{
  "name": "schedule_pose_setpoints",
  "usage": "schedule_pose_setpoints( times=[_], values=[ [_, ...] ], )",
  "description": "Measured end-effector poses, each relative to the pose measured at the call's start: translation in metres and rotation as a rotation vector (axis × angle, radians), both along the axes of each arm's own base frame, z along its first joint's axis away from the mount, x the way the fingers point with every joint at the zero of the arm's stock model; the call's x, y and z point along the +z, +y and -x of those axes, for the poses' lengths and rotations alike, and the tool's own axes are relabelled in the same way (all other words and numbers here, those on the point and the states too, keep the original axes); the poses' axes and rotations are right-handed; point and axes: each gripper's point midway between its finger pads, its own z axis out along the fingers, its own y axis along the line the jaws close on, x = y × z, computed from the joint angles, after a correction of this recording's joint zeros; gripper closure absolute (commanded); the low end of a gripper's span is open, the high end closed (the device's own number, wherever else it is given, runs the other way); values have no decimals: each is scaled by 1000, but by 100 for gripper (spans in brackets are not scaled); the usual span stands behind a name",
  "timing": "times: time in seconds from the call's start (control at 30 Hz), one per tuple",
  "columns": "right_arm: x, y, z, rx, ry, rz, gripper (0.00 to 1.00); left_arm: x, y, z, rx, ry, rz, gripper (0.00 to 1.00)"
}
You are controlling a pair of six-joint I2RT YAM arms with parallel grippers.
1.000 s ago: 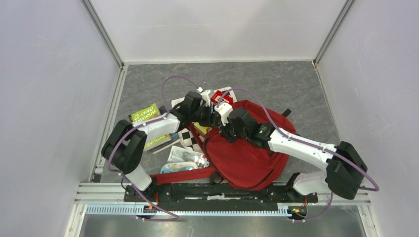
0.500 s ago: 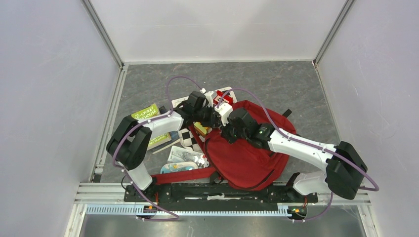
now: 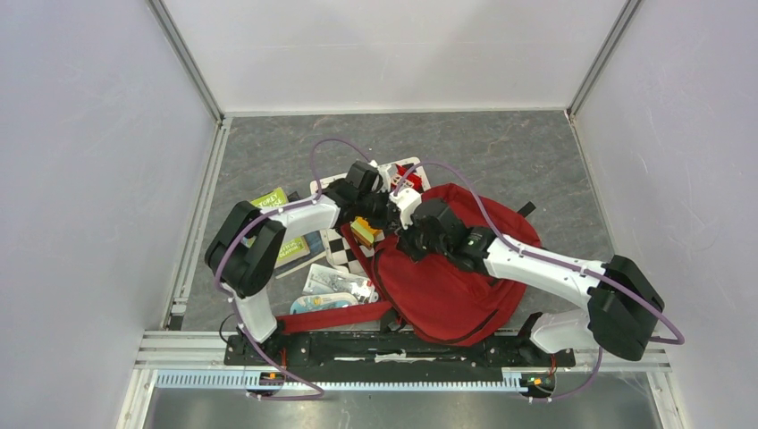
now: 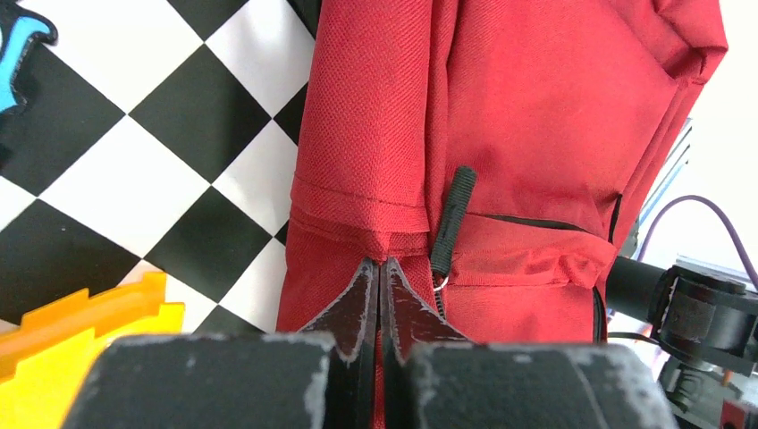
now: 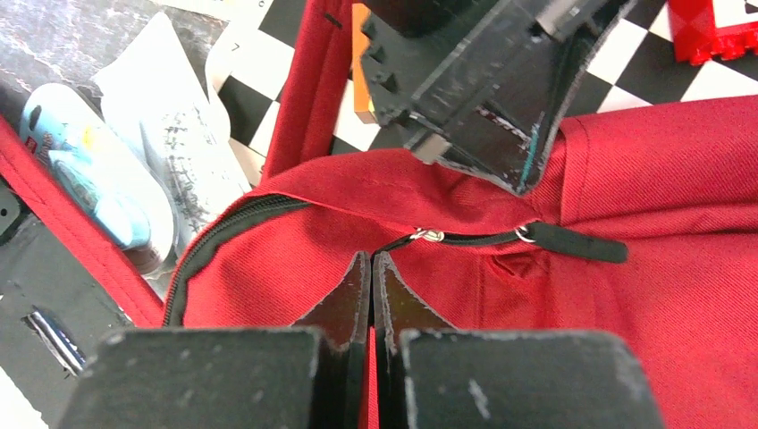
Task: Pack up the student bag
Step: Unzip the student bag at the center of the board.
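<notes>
The student bag (image 3: 456, 286), a red backpack with black zippers, lies in the middle of the table. My left gripper (image 3: 383, 213) is shut on a fold of its red fabric (image 4: 357, 206) at the bag's upper left edge, next to a black zipper pull (image 4: 452, 214). Just beside it, my right gripper (image 3: 413, 236) is shut on the red fabric (image 5: 295, 259) below the zipper line, whose pull (image 5: 572, 242) lies to the right. In the right wrist view the left gripper's fingers (image 5: 483, 80) hang just above the same edge.
A black-and-white checkered board (image 3: 337, 250) lies under the bag's left side with a yellow-orange box (image 3: 366, 232) on it. A green book (image 3: 268, 200), a clear packet (image 3: 335, 283), a light-blue item (image 3: 322, 304) and a red strap (image 3: 331, 317) lie to the left.
The left gripper has moved right, onto the bag's edge, and closed on the red fabric. The right gripper has stayed shut on the bag.
</notes>
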Motion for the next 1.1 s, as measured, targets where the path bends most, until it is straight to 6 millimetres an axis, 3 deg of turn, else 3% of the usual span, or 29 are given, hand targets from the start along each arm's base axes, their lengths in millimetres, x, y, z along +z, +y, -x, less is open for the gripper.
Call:
schedule_pose_setpoints(
  times=[0.53,0.87,0.93,1.03,1.1],
  values=[
    [-2,47,43,132,14,-57,100,-11,5,-10,98,67,-11,98],
    [1,56,60,160,5,-60,100,-10,18,-20,136,69,-14,98],
    [6,57,62,156,2,-73,100,-8,21,-20,138,67,-21,85],
    [19,57,64,150,-8,-107,100,1,27,-21,141,32,-39,50],
    [28,58,66,152,-17,-133,100,15,32,-25,149,-18,-44,35]
  ],
)
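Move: The right hand holds the first zip slider's pull. The bend of the still closed zip lies about 5 cm back and 6 cm left of it, slightly lower; the second slider's black pull is some 6 cm ahead and 3 cm right, the yellow block 6 cm ahead and 8 cm left, the blue blister pack 11 cm back and 18 cm left. From the left hand, pinching bag fabric, the bend is roughly 13 cm back and 8 cm left, the black pull 1 cm back and 2 cm right. Back and to the left in one sweep, the right hand drags the slider about 9 cm along the zip to its bend, fingers kept shut on the pull, then rises some 3 cm. The left hand dips slightly and keeps its pinch on the fabric beside the black pull, eases forward and left, then opens about halfway and lifts off. ##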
